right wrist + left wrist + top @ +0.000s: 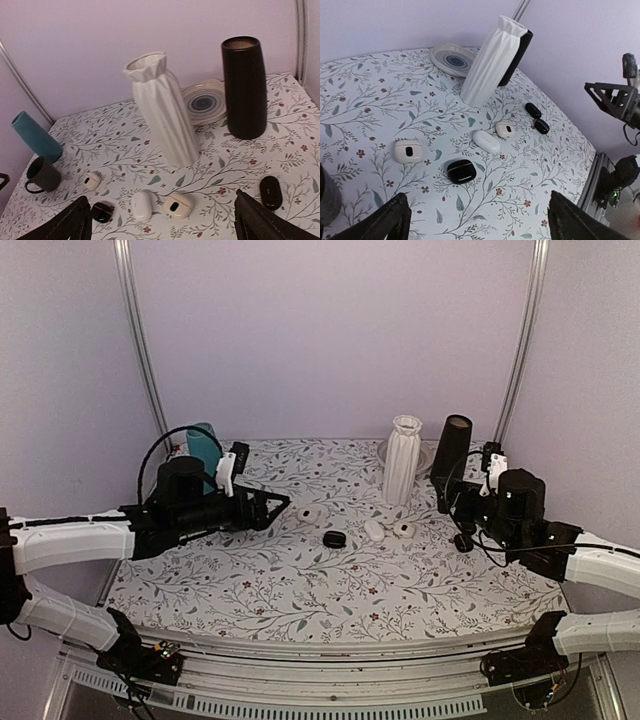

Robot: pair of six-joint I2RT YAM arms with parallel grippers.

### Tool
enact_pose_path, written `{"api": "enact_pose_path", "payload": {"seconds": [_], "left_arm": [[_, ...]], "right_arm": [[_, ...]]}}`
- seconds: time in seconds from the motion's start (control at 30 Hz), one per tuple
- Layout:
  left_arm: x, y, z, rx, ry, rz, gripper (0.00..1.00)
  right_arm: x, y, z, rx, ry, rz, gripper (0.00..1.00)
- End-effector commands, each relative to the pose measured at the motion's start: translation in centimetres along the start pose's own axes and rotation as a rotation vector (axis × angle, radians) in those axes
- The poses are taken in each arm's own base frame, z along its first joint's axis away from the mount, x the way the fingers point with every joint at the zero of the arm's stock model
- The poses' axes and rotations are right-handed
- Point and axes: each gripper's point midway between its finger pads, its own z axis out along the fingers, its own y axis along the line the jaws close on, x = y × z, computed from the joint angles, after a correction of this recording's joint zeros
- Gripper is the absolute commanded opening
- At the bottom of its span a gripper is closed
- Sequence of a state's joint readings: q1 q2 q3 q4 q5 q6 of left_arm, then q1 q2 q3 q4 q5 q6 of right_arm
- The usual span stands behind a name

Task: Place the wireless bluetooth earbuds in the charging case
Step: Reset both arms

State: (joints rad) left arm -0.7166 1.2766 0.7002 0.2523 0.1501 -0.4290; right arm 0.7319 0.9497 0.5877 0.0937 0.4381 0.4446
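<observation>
The charging case [334, 539] is a glossy black pebble with its lid shut; it lies mid-table, also in the left wrist view [461, 171] and the right wrist view [102, 211]. Two small black ovals, the earbuds [532, 109] [541, 125], lie to its right near the right arm. Only one earbud [270, 192] shows in the right wrist view. My left gripper [280, 505] [480, 220] hangs open and empty, left of the case. My right gripper [458, 522] [162, 225] is open and empty too, above the table's right side.
Three white pebble-shaped pieces [408, 151] [486, 141] [505, 129] lie around the case. A white ribbed vase [403, 458], a black cylinder [451, 448] and a striped plate [452, 57] stand at the back. A teal cup [35, 137] and a dark mug [42, 176] stand at the left.
</observation>
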Motion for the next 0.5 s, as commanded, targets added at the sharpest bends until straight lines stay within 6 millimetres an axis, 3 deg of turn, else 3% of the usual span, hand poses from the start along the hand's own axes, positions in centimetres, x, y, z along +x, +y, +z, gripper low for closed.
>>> {"api": "enact_pose_path", "payload": {"seconds": [0.0, 0.2, 0.33, 0.47], "left_arm": [[-1.2, 4.8, -3.9, -0.246, -0.097, -0.031, 0.96], [-0.9, 11.2, -10.4, -0.546, -0.243, -0.138, 0.96], [-0.3, 14.6, -13.8, -0.706, -0.321, -0.125, 0.96], [0.6, 17.9, -16.4, -0.836, -0.376, -0.123, 0.96]], "right_arm": [[-1.2, -7.7, -0.3, 0.244, -0.127, -0.041, 0.99], [-1.6, -17.9, -2.1, 0.499, -0.297, -0.033, 0.99], [-2.7, -20.3, -2.5, 0.556, -0.375, -0.085, 0.99], [-2.0, -21.2, -1.7, 0.543, -0.421, -0.165, 1.0]]}}
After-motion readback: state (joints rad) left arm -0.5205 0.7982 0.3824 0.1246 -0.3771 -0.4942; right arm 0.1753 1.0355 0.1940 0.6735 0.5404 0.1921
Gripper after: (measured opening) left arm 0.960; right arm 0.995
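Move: The closed black charging case lies on the table about 4 cm ahead of my left hand, 10 cm to its right and 18 cm below. From that hand the grey mug stands some 10 cm ahead and 14 cm left, with the teal vase about 20 cm ahead and 20 cm left. From my right hand the charging case is about 4 cm ahead, 23 cm left and 21 cm down; the nearer black pod is roughly 3 cm ahead and 8 cm right, the black vase 22 cm ahead and 7 cm right. Empty and wide open, my hands swing apart, away from the charging case. My left hand goes nearly 20 cm left through the air towards the mug's near side, rising slightly then sinking, and turns some 40 degrees counter-clockwise to point nearly forward. My right hand sweeps about 20 cm right past the black pods, sinking 7 or 8 cm as it turns clockwise and its left side rolls down. ##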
